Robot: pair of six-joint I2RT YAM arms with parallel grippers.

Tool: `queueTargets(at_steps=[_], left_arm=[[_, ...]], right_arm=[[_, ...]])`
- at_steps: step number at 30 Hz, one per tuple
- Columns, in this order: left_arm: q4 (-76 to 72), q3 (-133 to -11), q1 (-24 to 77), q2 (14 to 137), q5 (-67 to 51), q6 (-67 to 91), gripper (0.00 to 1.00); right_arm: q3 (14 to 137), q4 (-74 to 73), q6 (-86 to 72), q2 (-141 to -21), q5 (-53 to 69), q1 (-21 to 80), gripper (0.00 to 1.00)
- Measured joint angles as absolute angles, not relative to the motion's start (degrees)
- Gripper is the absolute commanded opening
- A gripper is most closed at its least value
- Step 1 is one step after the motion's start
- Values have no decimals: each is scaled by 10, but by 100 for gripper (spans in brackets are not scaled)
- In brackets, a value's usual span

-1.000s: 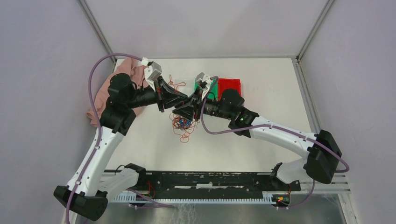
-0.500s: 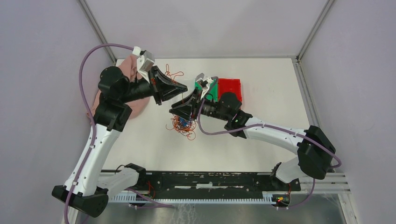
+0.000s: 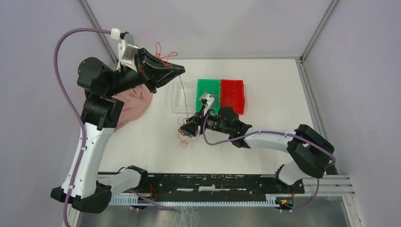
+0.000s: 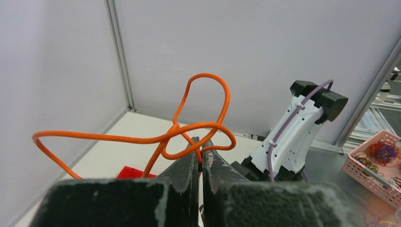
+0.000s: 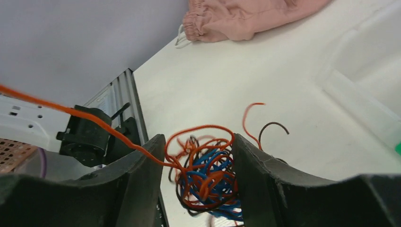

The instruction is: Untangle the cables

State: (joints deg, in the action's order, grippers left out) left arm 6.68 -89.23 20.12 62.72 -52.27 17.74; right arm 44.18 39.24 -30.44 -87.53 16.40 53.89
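The cables are a tangle [image 3: 183,135] of orange-red, blue and dark wires in the air in front of the bins. My right gripper [image 3: 187,128] is low over the table. In the right wrist view the tangle [image 5: 208,179] fills the gap between its fingers [image 5: 142,170], and the gripper [image 5: 197,138] is part open around it. My left gripper [image 3: 181,69] is raised high at the back left. In the left wrist view it [image 4: 199,141] is shut on a looped orange cable [image 4: 204,74]. A thin strand [image 3: 185,97] runs from it down to the tangle.
A pink cloth [image 3: 135,101] lies at the left edge of the table. A green bin [image 3: 208,90] and a red bin [image 3: 232,92] stand side by side at the back middle. A clear plastic tray [image 3: 179,97] sits left of them.
My left gripper has risen and swung back to the left with the orange cable, drawing a strand out. My right gripper has moved down and nearer with the tangle.
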Motion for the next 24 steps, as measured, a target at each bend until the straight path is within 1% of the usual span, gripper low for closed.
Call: queueTargets(at_steps=[10, 16, 21, 24], left_arm=[[74, -1021, 201, 679, -479, 168, 3], [74, -1103, 201, 705, -447, 157, 3], [57, -1189, 201, 731, -399, 127, 3], [38, -1219, 201, 736, -361, 105, 3]], right_arm=[[432, 400, -286, -890, 123, 539, 62], [413, 399, -284, -915, 103, 539, 65], [398, 386, -282, -928, 90, 539, 64], [395, 386, -282, -931, 79, 539, 64]])
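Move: The tangle of cables hangs roughly 38 cm below the left hand, some 3 cm to its right and about level with it in reach; the left fingers hold one orange cable leading down into it. From the right hand the tangle is some 5 cm below, 2 cm back and 1 cm left, between the open fingers. The clear bin lies about 18 cm ahead of the right hand and 4 cm left, the green bin 18 cm ahead and 7 cm right, both some 18 cm lower. Straight up and away from the tangle, gathering speed and veering a little left late on, the left hand draws the orange cable some 18 cm higher, fingers still shut on it, its wrist rolling and its fingertips tipping up and swinging forward. The right hand meanwhile sinks about 8 cm, mostly in the second half, fingertips tipping slightly down, its fingers staying open astride the tangle. ##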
